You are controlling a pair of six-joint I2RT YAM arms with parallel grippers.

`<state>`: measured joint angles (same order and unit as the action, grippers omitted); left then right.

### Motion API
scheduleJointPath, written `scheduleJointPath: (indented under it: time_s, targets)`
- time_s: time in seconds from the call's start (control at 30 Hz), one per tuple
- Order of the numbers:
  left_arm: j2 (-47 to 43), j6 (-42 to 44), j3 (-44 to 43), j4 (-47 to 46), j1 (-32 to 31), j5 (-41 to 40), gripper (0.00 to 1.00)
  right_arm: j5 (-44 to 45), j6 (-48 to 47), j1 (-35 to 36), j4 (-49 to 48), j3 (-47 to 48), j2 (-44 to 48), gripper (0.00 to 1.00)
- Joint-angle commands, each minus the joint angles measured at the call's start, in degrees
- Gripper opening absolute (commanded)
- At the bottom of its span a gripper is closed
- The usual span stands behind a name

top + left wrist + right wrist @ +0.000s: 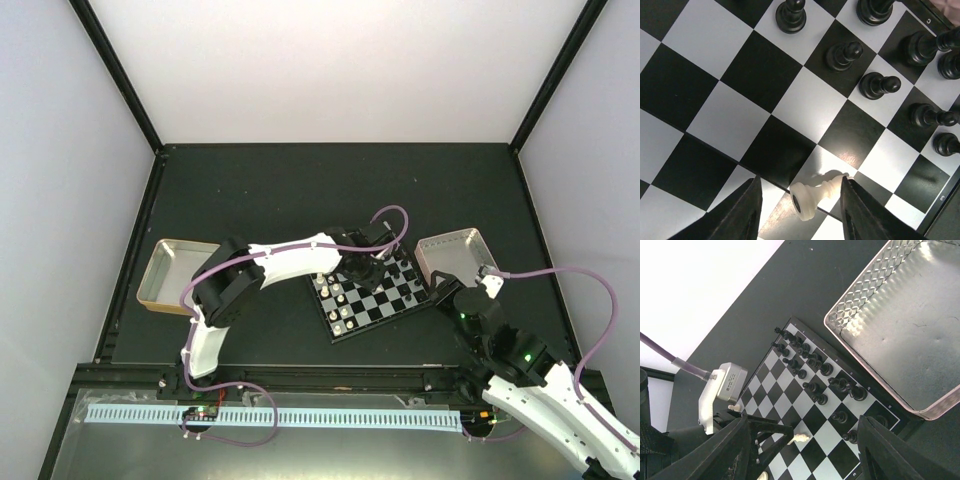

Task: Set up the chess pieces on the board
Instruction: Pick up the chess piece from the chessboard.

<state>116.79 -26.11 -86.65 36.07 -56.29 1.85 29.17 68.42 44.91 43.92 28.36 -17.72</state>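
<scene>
The board (378, 305) lies tilted at mid-table. Black chess pieces (405, 272) stand along its far right side and cream-white ones (340, 305) along its near left side. In the left wrist view, black pieces (879, 85) stand on the board (745, 105). A white piece (816, 196) lies on its side there, between the fingers of my left gripper (801, 180). Its tip is at the right finger (865, 212) and its base is clear of the left one, so the gripper is open. My right gripper (804, 422) hangs open above the board's right corner (875, 415), with nothing between its fingers.
A metal tray (455, 255) sits just right of the board and shows large in the right wrist view, tray (900, 330). Another tray (175, 275) lies at the left beyond the left arm. A purple cable loops above the board's far edge.
</scene>
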Motion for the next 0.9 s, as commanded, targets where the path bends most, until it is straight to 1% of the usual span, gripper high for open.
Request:
scheduleJointPath:
  time_s: [0.0,0.13,0.43,0.7,0.87]
  targets:
    - [0.5,-0.8,-1.5,0.2,0.4,2.2,0.41,0.8,0.1,-0.2,-0.8,-0.7,0.0,0.6]
    - [0.2,-1.2,0.0,-0.4,0.3,3.2,0.32,0.6,0.2,-0.2,-1.0,-0.8,0.0,0.6]
    - [0.2,-2.5,1.7,-0.9,0.4,3.2,0.28,-0.1,0.2,-0.2,-1.8,-1.4,-0.7,0.6]
    - [-0.7,-2.0,2.8,-1.8,0.4,2.8,0.16,-0.7,-0.2,-0.2,-2.6,-1.5,-1.4,0.6]
    - [-1.2,-1.0,3.3,-2.5,0.4,2.9,0.09,-3.4,-2.3,-0.2,-4.4,-1.5,-2.5,0.6]
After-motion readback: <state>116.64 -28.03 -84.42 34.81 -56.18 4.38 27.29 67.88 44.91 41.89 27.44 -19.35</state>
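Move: The white chess piece lies on its side between the left hand's parted fingertips, its middle about 1 cm back, 1 cm right and 1 cm below. The nearest black pawn stands some 3 cm ahead and 6 cm right of the hand, another 5 cm ahead and 5 cm right, both 1 cm lower. From the right hand, the white piece is roughly 5 cm ahead, 9 cm left and 13 cm below. The left fingers close around the white piece's base as the hand eases about 1 cm back and down. ##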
